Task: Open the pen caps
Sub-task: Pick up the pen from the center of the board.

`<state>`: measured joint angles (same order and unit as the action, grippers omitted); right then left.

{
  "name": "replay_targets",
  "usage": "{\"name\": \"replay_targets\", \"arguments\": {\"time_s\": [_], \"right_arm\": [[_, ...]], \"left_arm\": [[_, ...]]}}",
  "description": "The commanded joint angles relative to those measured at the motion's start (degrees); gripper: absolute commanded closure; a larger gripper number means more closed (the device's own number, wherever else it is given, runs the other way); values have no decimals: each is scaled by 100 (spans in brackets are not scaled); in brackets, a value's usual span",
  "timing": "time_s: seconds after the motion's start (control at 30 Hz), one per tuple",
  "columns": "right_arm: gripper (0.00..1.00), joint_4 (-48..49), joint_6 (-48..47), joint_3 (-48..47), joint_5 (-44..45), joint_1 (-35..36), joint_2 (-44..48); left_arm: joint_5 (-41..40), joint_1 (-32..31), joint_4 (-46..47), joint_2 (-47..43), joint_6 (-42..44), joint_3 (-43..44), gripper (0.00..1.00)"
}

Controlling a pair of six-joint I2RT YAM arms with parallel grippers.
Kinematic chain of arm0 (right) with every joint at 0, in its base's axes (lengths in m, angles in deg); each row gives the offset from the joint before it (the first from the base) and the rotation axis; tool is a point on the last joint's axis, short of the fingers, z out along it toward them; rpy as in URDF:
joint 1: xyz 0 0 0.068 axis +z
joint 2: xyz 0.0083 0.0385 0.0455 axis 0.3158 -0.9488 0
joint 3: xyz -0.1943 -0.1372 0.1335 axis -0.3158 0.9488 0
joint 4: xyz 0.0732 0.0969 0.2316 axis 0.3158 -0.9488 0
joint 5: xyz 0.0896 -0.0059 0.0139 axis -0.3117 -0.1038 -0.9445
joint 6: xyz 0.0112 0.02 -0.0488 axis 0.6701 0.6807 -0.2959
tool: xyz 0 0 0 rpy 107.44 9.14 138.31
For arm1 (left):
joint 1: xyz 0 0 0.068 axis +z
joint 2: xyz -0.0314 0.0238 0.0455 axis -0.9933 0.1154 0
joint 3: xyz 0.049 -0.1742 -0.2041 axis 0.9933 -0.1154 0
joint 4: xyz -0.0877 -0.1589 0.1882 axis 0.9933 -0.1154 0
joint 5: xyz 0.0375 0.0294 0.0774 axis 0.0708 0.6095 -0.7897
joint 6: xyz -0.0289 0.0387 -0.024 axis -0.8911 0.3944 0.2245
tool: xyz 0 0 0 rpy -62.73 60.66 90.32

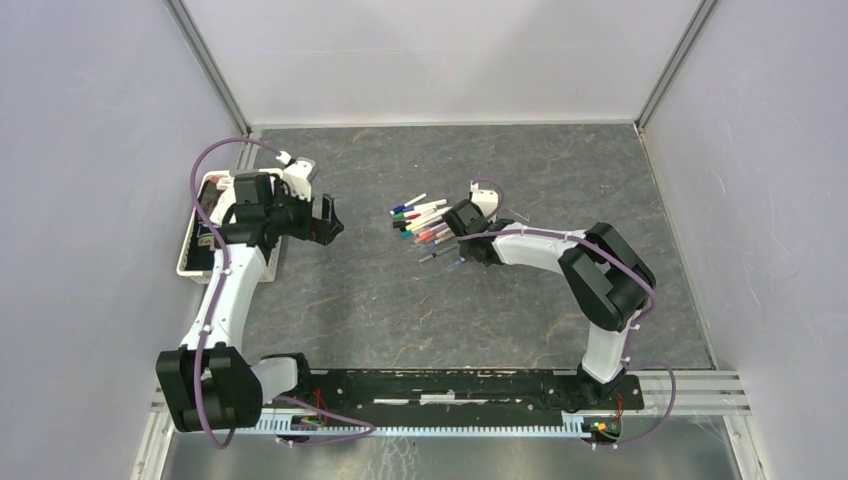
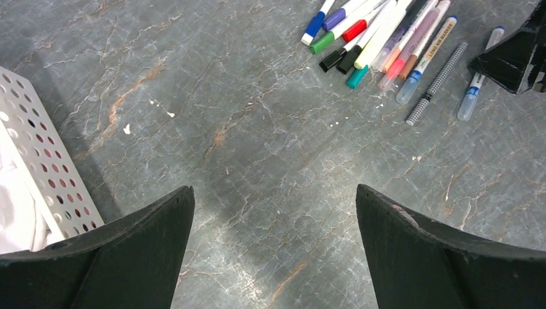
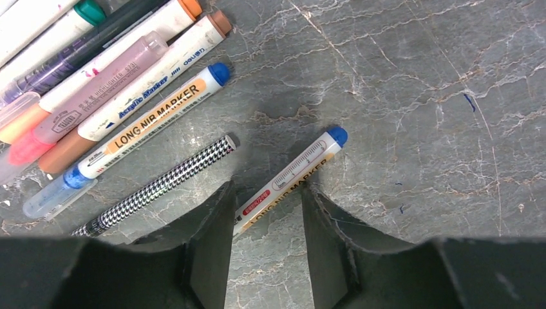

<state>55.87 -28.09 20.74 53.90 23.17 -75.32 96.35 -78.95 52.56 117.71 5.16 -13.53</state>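
Several pens (image 1: 425,225) lie fanned out in the middle of the grey stone table, their coloured pen caps (image 2: 335,45) pointing left. One white blue-ended marker (image 3: 293,177) lies apart from the pile, slanting across the gap between my right gripper's (image 3: 267,193) fingers. Those jaws stand narrowed on either side of it, low on the table, with some gap left. A houndstooth pen (image 3: 161,187) lies just left of them. My left gripper (image 1: 330,222) hovers well to the left of the pile, wide open (image 2: 275,199), with only bare table between its fingers.
A white perforated basket (image 1: 200,225) stands at the left edge behind the left arm, and its corner (image 2: 38,161) shows in the left wrist view. Pale walls enclose the table on three sides.
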Motion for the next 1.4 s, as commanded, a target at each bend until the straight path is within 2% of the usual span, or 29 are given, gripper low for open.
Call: {"name": "replay_targets", "arguments": {"time_s": [0.0, 0.13, 0.4, 0.57, 0.77, 0.97, 1.2, 1.37], "right_arm": [[55, -175, 12, 111, 105, -8, 196], [64, -107, 19, 275, 34, -5, 294], [74, 70, 70, 845, -137, 0, 643], [100, 305, -40, 1238, -224, -2, 1146], [100, 1165, -174, 1578, -684, 11, 2285], [100, 2910, 6, 1598, -1079, 297, 3091], [100, 4942, 36, 1058, -686, 1173, 2806], [100, 5601, -198, 634, -395, 1553, 2472]], "left_arm": [[292, 24, -32, -140, 211, 50, 0], [302, 23, -128, -185, 286, 93, 0], [447, 26, -366, -217, 306, 311, 0], [690, 16, -508, -246, 259, 469, 0], [1061, -26, -626, -259, 211, 639, 0], [1285, -348, -627, -206, -117, 982, 0], [1461, -778, -627, -3, -722, 1851, 0], [1849, -1211, -683, -141, -976, 1755, 0]]}}
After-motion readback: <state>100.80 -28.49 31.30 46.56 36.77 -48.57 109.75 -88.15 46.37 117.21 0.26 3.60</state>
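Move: The loose blue-and-white pen lies between the right fingers, its middle about 1 cm back, 1 cm left and 1 cm below that hand. The striped pen is some 5 cm left and 1 cm ahead, the blue-capped marker about 7 cm left and 4 ahead, and the brown marker 7 cm left and 6 ahead, all at the same table height. From the left hand, the loose pen lies roughly 28 cm right, 1 cm ahead and 16 cm below. The right hand stays low and eases about 5 cm back and 3 cm right while its half-open fingers close and pinch the loose pen near mid-length, then sweeps some 27 cm up and 16 cm left with the pen, rolling its left side up and tipping its fingers upward by about 60 degrees in all. The left hand, fingers still wide open, rises about 12 cm and goes 9 cm right towards the pen, turning roughly 20 degrees clockwise. ##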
